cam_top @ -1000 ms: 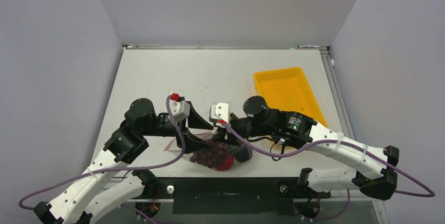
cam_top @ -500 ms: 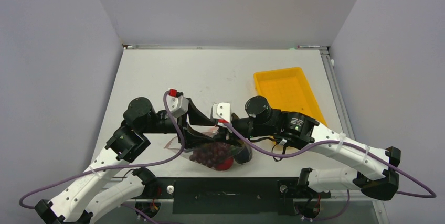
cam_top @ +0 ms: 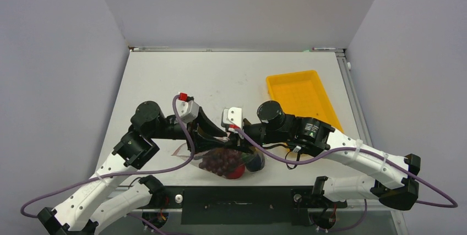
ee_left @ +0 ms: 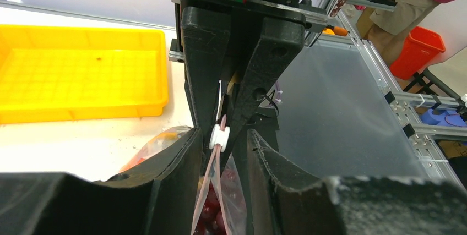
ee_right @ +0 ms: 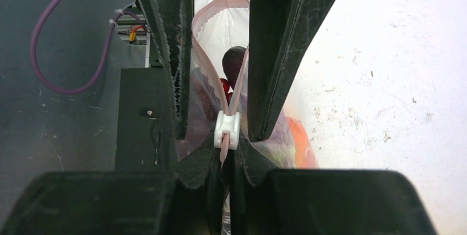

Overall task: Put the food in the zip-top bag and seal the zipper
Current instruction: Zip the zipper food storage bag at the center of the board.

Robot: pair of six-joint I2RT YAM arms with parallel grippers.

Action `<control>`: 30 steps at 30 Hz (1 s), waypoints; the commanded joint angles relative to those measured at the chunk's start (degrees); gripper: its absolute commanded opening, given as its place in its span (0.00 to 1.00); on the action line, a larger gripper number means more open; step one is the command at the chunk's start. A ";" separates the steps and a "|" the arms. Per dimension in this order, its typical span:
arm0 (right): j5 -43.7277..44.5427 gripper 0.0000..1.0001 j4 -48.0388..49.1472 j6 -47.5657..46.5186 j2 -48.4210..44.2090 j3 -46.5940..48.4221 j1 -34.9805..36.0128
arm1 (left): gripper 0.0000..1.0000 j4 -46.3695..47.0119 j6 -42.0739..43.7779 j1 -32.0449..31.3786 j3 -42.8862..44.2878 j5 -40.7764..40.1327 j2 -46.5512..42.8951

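The zip-top bag (cam_top: 228, 160) hangs at the table's near edge with dark red grapes (cam_top: 220, 162), a red piece (cam_top: 237, 171) and a dark purple piece (cam_top: 254, 160) of the food inside. My right gripper (ee_right: 224, 155) is shut on the pinkish zipper (ee_right: 222, 158) just behind its white slider (ee_right: 227, 130). My left gripper (ee_left: 224, 141) faces it with its jaws apart. Its fingers (ee_left: 165, 191) stand on either side of the zipper (ee_left: 212, 174) below the slider (ee_left: 219, 136), with a gap on each side. The bag's mouth (ee_right: 220, 12) gapes beyond the slider. An orange piece (ee_right: 300, 141) shows through the plastic.
A yellow tray (cam_top: 303, 94) lies on the table at the right rear, behind the right arm. The black mounting bar (cam_top: 237, 196) runs under the bag at the near edge. Off the table to the left wrist's right are a red bin (ee_left: 421, 50) and metal framing.
My left gripper has risen a little and its jaws have narrowed around the bag's mouth. The right gripper and the bag have stayed put.
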 commanded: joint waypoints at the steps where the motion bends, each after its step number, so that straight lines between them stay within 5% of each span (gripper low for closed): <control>1: -0.72 0.05 4.15 0.54 -1.59 0.64 -0.37 | 0.30 2.67 -0.58 0.15 -0.31 2.06 0.50; 16: -0.24 0.05 4.45 0.84 -1.09 0.83 -0.37 | 0.00 1.63 0.62 0.14 -0.24 1.83 0.29; 30: 6.12 0.05 12.73 2.79 -9.55 -2.62 -0.37 | 0.00 -4.11 3.97 0.09 -0.83 -1.41 -1.36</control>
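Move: The white slider of the zip-top bag sits almost at the left hand's point, about 1 cm to its right and level ahead, between its half-open fingertips. The right hand's closed fingertips stand about 3 cm to the right of the left hand and level ahead; for the right hand the slider lies roughly 2 cm to its left. The grapes in the bag hang some 12 cm below the left hand, about 2 cm back and 1 cm right. Sinking barely half a centimetre, the left hand closes its fingers on the white slider and keeps hold, nearly still. The right hand keeps its pinch on the pink zipper strip just right of the slider, waits, then draws up and to its right, away from the slider, by about 1 cm while tilting a few degrees. ##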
